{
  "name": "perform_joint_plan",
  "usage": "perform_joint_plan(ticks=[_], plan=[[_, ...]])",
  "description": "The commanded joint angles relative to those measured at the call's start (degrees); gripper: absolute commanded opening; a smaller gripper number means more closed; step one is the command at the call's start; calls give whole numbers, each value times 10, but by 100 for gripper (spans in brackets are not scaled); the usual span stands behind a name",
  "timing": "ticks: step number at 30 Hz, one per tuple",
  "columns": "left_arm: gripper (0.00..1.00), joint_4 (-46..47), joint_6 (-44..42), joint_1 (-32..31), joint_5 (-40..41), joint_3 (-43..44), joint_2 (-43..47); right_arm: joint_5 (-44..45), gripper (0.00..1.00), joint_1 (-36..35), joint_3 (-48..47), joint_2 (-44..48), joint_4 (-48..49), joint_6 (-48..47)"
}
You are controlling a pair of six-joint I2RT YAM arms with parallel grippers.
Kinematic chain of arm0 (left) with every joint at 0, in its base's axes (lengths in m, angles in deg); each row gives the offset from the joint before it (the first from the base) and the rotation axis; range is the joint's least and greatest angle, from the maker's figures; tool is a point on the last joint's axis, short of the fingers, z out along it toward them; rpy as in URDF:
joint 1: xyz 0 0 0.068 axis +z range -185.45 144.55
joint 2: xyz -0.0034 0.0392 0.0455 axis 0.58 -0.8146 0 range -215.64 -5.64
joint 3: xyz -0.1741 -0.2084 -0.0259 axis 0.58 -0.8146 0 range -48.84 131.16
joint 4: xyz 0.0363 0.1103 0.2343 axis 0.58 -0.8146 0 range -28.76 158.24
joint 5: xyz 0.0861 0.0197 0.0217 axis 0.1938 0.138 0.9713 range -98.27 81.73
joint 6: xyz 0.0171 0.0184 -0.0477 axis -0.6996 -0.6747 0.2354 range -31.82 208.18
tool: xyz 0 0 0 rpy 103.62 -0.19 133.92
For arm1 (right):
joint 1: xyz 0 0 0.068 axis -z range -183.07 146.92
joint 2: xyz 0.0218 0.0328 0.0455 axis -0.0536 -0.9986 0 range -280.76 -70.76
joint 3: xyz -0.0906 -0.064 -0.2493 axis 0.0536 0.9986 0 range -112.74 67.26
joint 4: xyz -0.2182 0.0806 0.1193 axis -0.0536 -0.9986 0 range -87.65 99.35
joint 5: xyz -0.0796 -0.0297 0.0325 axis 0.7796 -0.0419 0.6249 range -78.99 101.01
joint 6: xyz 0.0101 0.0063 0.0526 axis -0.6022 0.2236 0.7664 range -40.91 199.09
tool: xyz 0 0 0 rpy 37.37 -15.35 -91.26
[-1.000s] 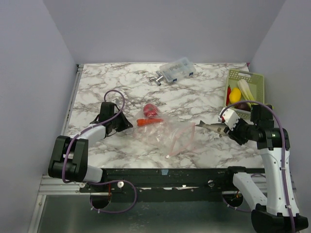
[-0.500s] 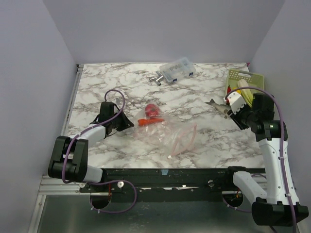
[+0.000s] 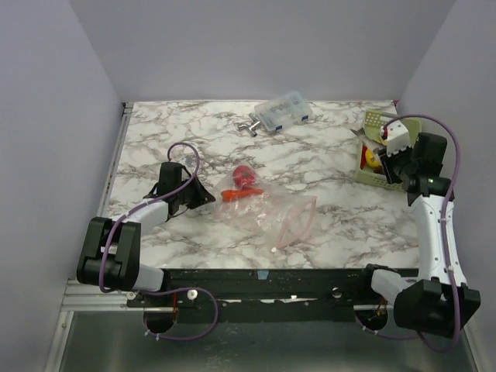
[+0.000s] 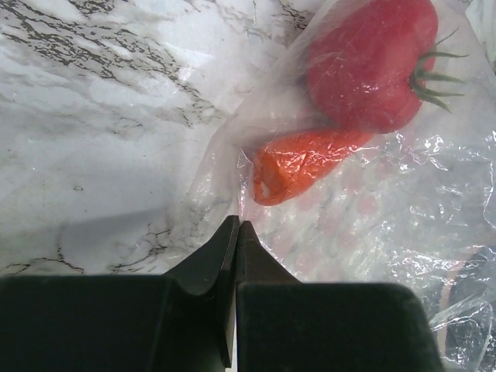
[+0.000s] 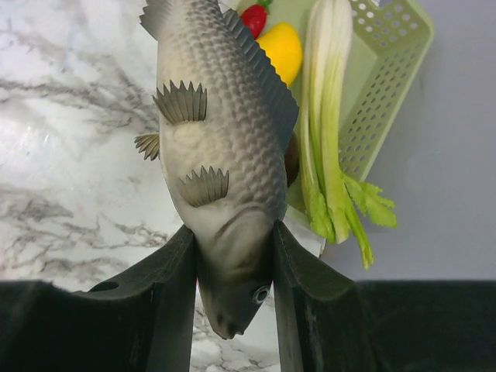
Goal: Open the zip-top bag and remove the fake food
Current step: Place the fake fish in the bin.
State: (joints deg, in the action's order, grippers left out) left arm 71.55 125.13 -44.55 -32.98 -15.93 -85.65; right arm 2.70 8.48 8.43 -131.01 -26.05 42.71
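The clear zip-top bag (image 3: 267, 211) lies crumpled at mid-table, its pink zipper (image 3: 299, 222) on the right side. A red tomato (image 3: 244, 176) and an orange carrot (image 3: 232, 194) are inside its left end. My left gripper (image 3: 206, 199) is shut on the bag's left edge; in the left wrist view the closed tips (image 4: 236, 225) pinch the plastic (image 4: 372, 225) just below the carrot (image 4: 306, 163) and tomato (image 4: 364, 66). My right gripper (image 5: 232, 236) is shut on the head of a grey toy fish (image 5: 221, 132) and holds it over the green basket (image 3: 375, 119).
The green basket (image 5: 387, 85) at the right edge holds a yellow lemon (image 5: 280, 48), a red piece (image 5: 254, 19) and a pale green stalk (image 5: 325, 139). A small clear box with blue contents (image 3: 283, 112) and a metal fitting (image 3: 249, 125) lie at the back of the table.
My right gripper has carried the fish from mid-table up and to the right, over the basket. The left gripper stayed shut at the bag's edge.
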Motion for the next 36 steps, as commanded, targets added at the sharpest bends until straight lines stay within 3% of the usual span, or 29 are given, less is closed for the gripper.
perform_joint_plan(ticks=[1,13,26,36], plan=[[0,19,6,2,-19,-9,6,-59,14,53,6,-31,100,66],[0,31,10,2,-29,-15,5,-76,15,104,30,-126,220,168],[0,49,17,2,-37,-22,0,-103,18,132,21,-192,262,235],[0,54,20,2,-45,-22,0,-130,22,131,-39,-306,253,278]])
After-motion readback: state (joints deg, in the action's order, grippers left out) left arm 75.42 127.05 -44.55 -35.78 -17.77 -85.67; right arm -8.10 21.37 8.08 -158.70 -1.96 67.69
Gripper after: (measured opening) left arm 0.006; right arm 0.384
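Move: The right hand already holds the fake fish by the head; the middle of the green bin lies about 14 cm ahead of it, 9 cm to its right and 17 cm below. In the bin, the yellow pepper lies about 13 cm ahead and 4 cm right of the hand, the celery 14 cm ahead and 12 cm right, and the brown avocado 8 cm ahead and 7 cm right. From the left hand the bin lies some 14 cm ahead and 52 cm right, about level in height. Keeping its pinch on the fish's head, with the tail leading, the right hand carries the fish forward and to the right towards the near part of the bin while sinking about 9 cm in all, the last part mostly straight down with a little forward. On the way the wrist rolls so that the hand's left side rises by nearly 30 degrees and swings clockwise by almost 20, and the fingers stay at the same opening without letting go. ##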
